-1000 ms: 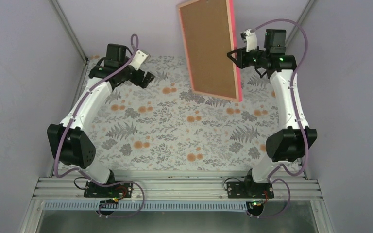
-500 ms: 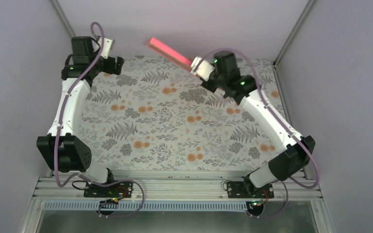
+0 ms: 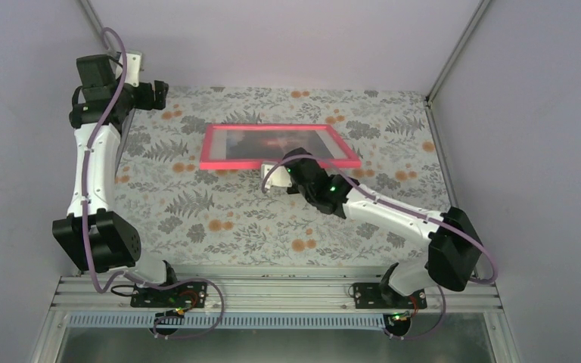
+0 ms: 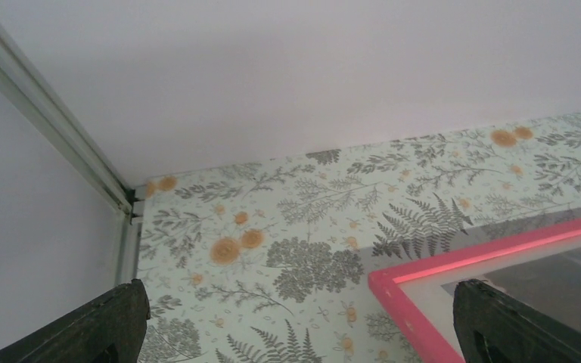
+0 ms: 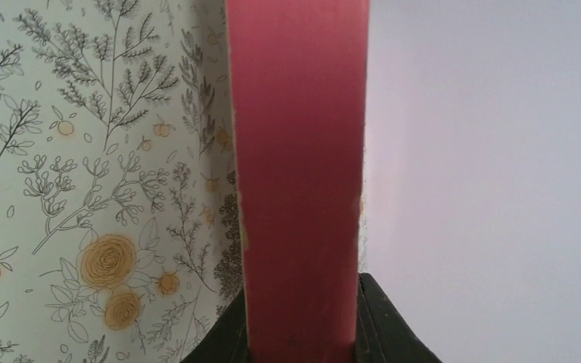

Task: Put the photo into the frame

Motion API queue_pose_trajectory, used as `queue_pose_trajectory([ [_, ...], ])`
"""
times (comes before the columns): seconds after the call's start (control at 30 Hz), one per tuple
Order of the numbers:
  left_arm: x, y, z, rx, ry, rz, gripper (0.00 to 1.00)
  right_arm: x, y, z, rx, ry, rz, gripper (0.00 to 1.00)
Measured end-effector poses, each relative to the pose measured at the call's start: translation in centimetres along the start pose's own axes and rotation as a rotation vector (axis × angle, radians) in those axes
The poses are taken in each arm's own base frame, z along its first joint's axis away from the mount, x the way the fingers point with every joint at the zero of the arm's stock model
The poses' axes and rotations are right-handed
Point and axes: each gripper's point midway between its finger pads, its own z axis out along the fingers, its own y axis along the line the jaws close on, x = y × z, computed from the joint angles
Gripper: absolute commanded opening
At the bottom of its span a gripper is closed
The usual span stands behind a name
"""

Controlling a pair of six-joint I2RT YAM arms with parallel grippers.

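The pink frame lies face up and low over the back middle of the table. A dark picture with a red glow, the photo, shows inside it behind a white border. My right gripper is shut on the frame's near rail; in the right wrist view the rail runs up between the two black fingers. I cannot tell whether the frame touches the table. My left gripper is open and empty at the far left back. Its wrist view shows the frame's corner and its fingers wide apart.
The flower-print table cover fills the floor. Lilac walls close the back and both sides, with metal corner posts. The aluminium base rail runs along the near edge.
My right gripper has swung the frame from upright at the back right, brown back showing, down to face up at the back middle. My left arm has drawn back to the far left corner.
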Motion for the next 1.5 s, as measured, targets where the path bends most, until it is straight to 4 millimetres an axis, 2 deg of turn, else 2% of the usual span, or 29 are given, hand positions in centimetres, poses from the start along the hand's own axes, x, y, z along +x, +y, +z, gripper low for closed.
queue_pose_trajectory([
  [0.1, 0.7, -0.4, 0.2, 0.022, 0.013, -0.011, 1.0, -0.2, 1.8, 0.6, 0.023, 0.009, -0.027, 0.2],
  [0.2, 1.4, -0.7, 0.4, 0.039, 0.026, -0.02, 1.0, -0.2, 3.9, 1.1, 0.023, 0.007, -0.03, 0.28],
  [0.3, 2.1, -1.1, 0.5, 0.059, 0.039, -0.027, 1.0, 0.1, 7.3, 1.3, -0.023, -0.002, -0.015, 0.34],
  [0.4, 2.6, -1.4, 0.6, 0.071, 0.048, -0.032, 1.0, 0.5, 11.7, 1.4, -0.099, -0.013, -0.03, 0.39],
  [0.5, 3.0, -1.6, 0.7, 0.084, 0.055, -0.036, 1.0, 0.9, 14.5, 1.9, -0.152, -0.009, -0.029, 0.49],
  [0.7, 3.0, -2.0, 0.7, 0.11, 0.053, -0.037, 1.0, 0.9, 17.1, 3.1, -0.211, -0.007, 0.008, 0.78],
  [0.83, 2.9, -2.5, 0.7, 0.14, 0.047, -0.037, 1.0, 0.0, 17.4, 3.0, -0.241, -0.04, 0.049, 0.96],
  [0.87, 2.9, -2.7, 0.7, 0.148, 0.046, -0.035, 1.0, -0.4, 17.4, 2.9, -0.254, -0.049, 0.059, 0.99],
  [0.97, 3.0, -3.3, 0.7, 0.181, 0.046, -0.018, 1.0, -1.7, 17.7, 2.1, -0.34, -0.093, 0.087, 1.0],
  [1.03, 3.4, -3.8, 1.0, 0.197, 0.06, 0.001, 1.0, -2.4, 17.4, 1.2, -0.416, -0.125, 0.12, 1.0],
  [1.1, 3.9, -4.4, 1.5, 0.216, 0.077, 0.021, 1.0, -3.0, 16.2, 0.5, -0.479, -0.161, 0.173, 1.0],
  [1.2, 5.8, -5.5, 2.2, 0.252, 0.12, 0.05, 1.0, -2.7, 11.8, -0.1, -0.515, -0.206, 0.298, 1.0],
  [1.33, 9.5, -7.2, 2.8, 0.304, 0.192, 0.083, 1.0, -0.2, 5.6, 0.0, -0.507, -0.228, 0.465, 1.0],
  [1.4, 11.6, -8.2, 2.6, 0.329, 0.23, 0.098, 1.0, 1.9, 3.5, 0.4, -0.5, -0.217, 0.541, 1.0],
  [1.5, 14.4, -10.1, 1.7, 0.383, 0.274, 0.125, 1.0, 5.6, 2.1, 0.9, -0.517, -0.18, 0.654, 1.0],
])
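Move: The right hand holds the tilted frame by its raised near edge; the spot of table where that edge goes lies about 7 cm back, 1 cm to the left and 16 cm below. From this hand the frame's middle is some 11 cm ahead, 4 cm left and 8 cm down, and its far edge 22 cm ahead, 5 cm left and 16 cm down. For the left hand the frame's middle lies about 31 cm right, 3 cm back and 22 cm below. The right hand lowers the frame's near edge some 16 cm to the table while drawing back about 7 cm, its fingers starting to open on the way down and letting go fully at the bottom; then it eases back a little, rises and swings forward and right over the frame's right half, fingers wide open and tipping about 40 degrees further down. The empty left hand, also open, sinks about 14 cm and moves right and back towards the frame's left edge, speeding up late, its fingers tipping down and turning clockwise. ##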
